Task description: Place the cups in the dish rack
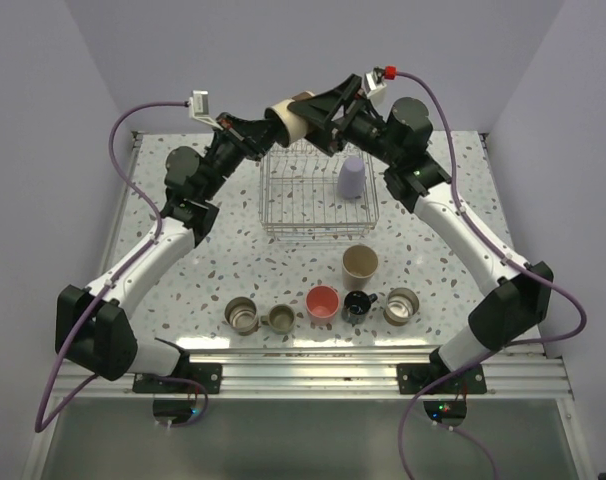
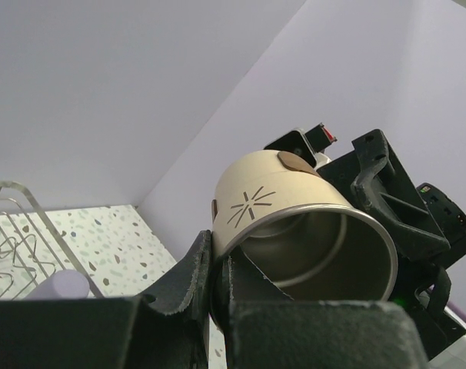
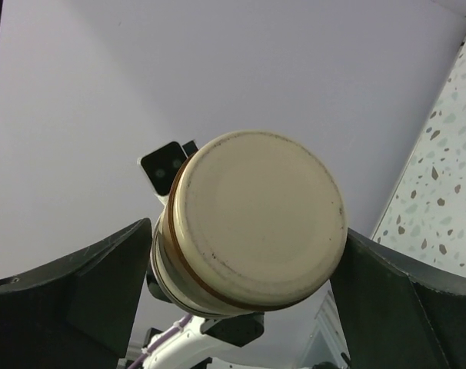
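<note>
A beige metal cup [image 1: 288, 118] [image 2: 294, 207] hangs on its side in the air above the far edge of the dish rack [image 1: 283, 215]. My left gripper [image 1: 268, 126] [image 2: 214, 254] is shut on its rim, one finger inside and one outside. My right gripper [image 1: 309, 114] [image 3: 248, 238] is open, its fingers [image 3: 125, 269] straddling the cup's base [image 3: 256, 219]; the right one is touching or nearly touching it and a thin gap shows on the left. A lavender cup [image 1: 353, 177] stands upside down in the rack.
On the table near the arms stand a tan cup [image 1: 360, 264], a coral-pink cup [image 1: 323, 303], a black mug [image 1: 357, 305] and three metal cups [image 1: 241, 315] [image 1: 281, 318] [image 1: 401, 306]. Purple walls enclose the table on three sides.
</note>
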### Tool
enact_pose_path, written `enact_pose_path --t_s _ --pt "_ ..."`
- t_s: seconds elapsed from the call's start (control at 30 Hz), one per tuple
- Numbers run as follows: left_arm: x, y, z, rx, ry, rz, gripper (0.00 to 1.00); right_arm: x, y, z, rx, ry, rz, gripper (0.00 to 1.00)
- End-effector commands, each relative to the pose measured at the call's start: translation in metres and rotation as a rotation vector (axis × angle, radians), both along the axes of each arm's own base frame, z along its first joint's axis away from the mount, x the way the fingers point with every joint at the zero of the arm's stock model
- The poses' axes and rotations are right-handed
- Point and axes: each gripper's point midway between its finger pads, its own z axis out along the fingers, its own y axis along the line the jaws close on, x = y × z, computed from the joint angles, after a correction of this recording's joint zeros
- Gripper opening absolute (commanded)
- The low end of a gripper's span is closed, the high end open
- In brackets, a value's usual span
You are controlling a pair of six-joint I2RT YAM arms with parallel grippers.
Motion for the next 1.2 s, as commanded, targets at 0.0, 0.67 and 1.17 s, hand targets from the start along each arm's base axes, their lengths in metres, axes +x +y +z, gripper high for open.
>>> enact_pose_path --t_s 0.0,0.67,1.17 --pt "-0.008 0.004 0.026 -0.05 -0.084 0.002 0.0 -0.006 0.001 0.036 0.094 -0.077 0.02 0.94" --pt "0.015 -0.006 0.003 0.034 0.001 0.005 0.27 0.022 0.008 0.016 0.078 -0.02 -0.026 0.0" --pt "-0.004 0.076 -0.09 0.385 0.335 0.37 1.0 0.116 -0.047 -0.104 -0.75 -0.135 -0.408 0.0"
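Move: The cream cup is already pinched at its rim by the left fingers, its middle about 4 cm ahead, 4 cm to the right and 2 cm above the left hand. From the right hand, whose open fingers straddle its base end, the cup's middle is some 3 cm ahead, 3 cm left and barely higher. The dish rack's middle lies roughly 9 cm ahead, 5 cm right and 39 cm below the right hand; the purple cup is 12 cm right, 8 cm ahead. The cream cup changes hands: the right hand eases forward and a little up and closes its fingers around the base end, then the left fingers open wide and let go of the rim. The left hand drops about 8 cm, swinging left at the end, while the right carries the cup forward and lastly down, some 9 cm out in all, turning clockwise and rolling its left side down. ##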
